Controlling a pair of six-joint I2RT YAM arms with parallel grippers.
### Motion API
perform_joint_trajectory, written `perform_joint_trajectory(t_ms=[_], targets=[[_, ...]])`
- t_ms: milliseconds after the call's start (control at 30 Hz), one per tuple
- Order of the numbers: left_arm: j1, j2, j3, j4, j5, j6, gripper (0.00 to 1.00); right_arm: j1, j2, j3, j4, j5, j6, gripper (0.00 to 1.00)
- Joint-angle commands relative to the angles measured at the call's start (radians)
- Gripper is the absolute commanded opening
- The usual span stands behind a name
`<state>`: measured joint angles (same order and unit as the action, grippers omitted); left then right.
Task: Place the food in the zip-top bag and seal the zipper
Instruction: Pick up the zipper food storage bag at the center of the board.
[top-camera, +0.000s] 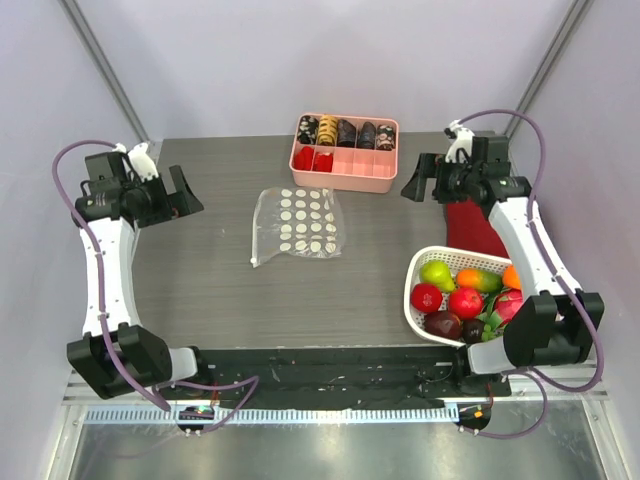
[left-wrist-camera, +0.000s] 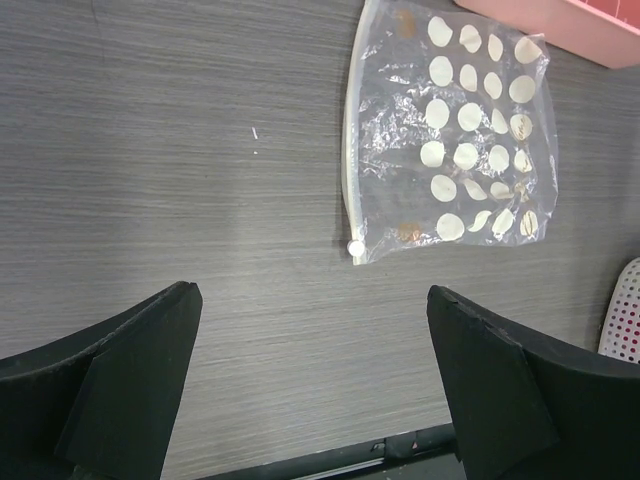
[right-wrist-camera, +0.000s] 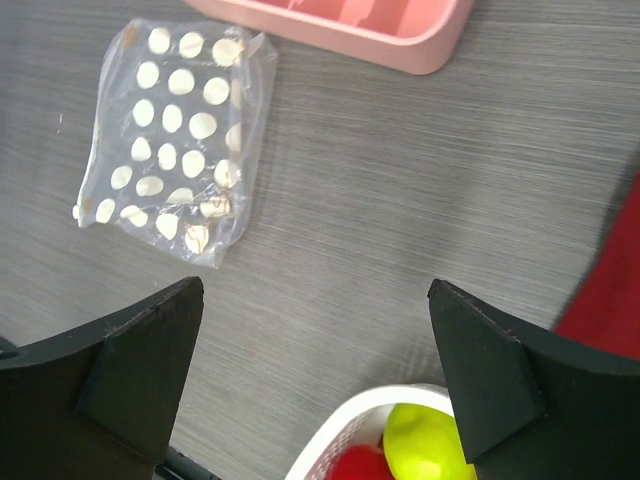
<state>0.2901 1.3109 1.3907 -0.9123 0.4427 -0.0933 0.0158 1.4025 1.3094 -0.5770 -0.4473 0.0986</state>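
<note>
The clear polka-dot zip-top bag lies flat mid-table, empty; it also shows in the left wrist view and the right wrist view. Its whitish zipper runs along the edge toward the left arm. The food sits in a white perforated basket at the right: a green pear, red apples and an orange fruit; the pear shows under the right fingers. My left gripper hovers open and empty left of the bag. My right gripper hovers open and empty behind the basket.
A pink compartment tray with dark, yellow and red rolled-up cloth items stands at the back centre, also in the right wrist view. A red cloth lies behind the basket at the right. A black rail runs along the table's near edge.
</note>
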Motion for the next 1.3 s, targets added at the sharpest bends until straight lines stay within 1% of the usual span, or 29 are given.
perform_joint_trajectory(t_ms=[0,67,100,233,400,500,633,733,867,933,1000,1033,1100,1167,1200,1267], targets=[[0.001,-0.047,0.021,0.049,0.016,-0.016,1.00,0.084,0.058,0.063,0.020,0.015,0.006,1.00],[0.003,-0.055,0.013,0.084,0.013,-0.048,1.00,0.105,0.084,0.089,0.020,0.024,0.007,1.00],[0.001,-0.056,0.007,0.098,-0.014,-0.066,1.00,0.127,0.111,0.097,0.020,0.025,0.013,1.00],[0.001,-0.076,-0.013,0.144,0.017,-0.085,1.00,0.180,0.179,0.131,0.022,0.021,0.026,1.00],[0.003,-0.130,-0.128,0.272,0.047,-0.089,1.00,0.256,0.269,0.168,0.020,0.021,0.033,1.00],[0.003,-0.163,-0.188,0.318,0.112,-0.080,1.00,0.308,0.334,0.197,0.020,0.024,0.044,1.00],[0.001,-0.196,-0.281,0.444,0.189,-0.137,1.00,0.360,0.411,0.228,0.020,0.044,0.061,1.00],[0.001,-0.170,-0.321,0.454,0.194,-0.158,1.00,0.391,0.464,0.266,0.023,0.044,0.066,0.99],[0.003,-0.084,-0.317,0.408,0.211,-0.164,1.00,0.449,0.504,0.313,0.042,0.048,0.059,0.97],[0.001,-0.037,-0.309,0.394,0.241,-0.172,1.00,0.493,0.533,0.352,0.043,0.059,0.044,0.96],[0.003,-0.012,-0.308,0.397,0.260,-0.197,1.00,0.532,0.550,0.393,0.045,0.100,0.006,0.95],[0.003,-0.001,-0.312,0.401,0.261,-0.206,1.00,0.571,0.573,0.407,0.045,0.125,-0.014,0.95],[0.001,0.008,-0.314,0.414,0.263,-0.224,1.00,0.621,0.595,0.448,0.043,0.205,-0.046,0.95],[0.001,0.010,-0.320,0.418,0.260,-0.232,1.00,0.694,0.631,0.474,0.043,0.267,-0.094,0.98],[0.001,0.008,-0.321,0.421,0.258,-0.235,1.00,0.719,0.647,0.503,0.043,0.333,-0.094,0.98],[0.003,0.001,-0.321,0.415,0.249,-0.232,1.00,0.786,0.688,0.530,0.037,0.380,-0.174,1.00]])
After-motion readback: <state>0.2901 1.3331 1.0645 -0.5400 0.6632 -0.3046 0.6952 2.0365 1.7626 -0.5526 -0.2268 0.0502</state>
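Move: The zip-top bag lies flat at the board's centre, about 26 cm to the right hand's left, 2 cm nearer the base and some 21 cm below. The pink divided box stands roughly 15 cm left and 12 cm ahead of the right hand; the fruit basket is about 17 cm right and 24 cm back from it. From the left hand, the bag is about 23 cm right, 3 cm back and some 22 cm below. The right hand, fingers kept wide open, sweeps about 28 cm left from the open board until it hangs over the zip-top bag, sinking some 11 cm on the way before levelling off, and its wrist turns about 30 degrees counter-clockwise while first tipping down, then easing back up. The open left hand rises slightly, then comes down about 6 cm below its start while edging right towards the bag's zipper side and rolling its left side down. ##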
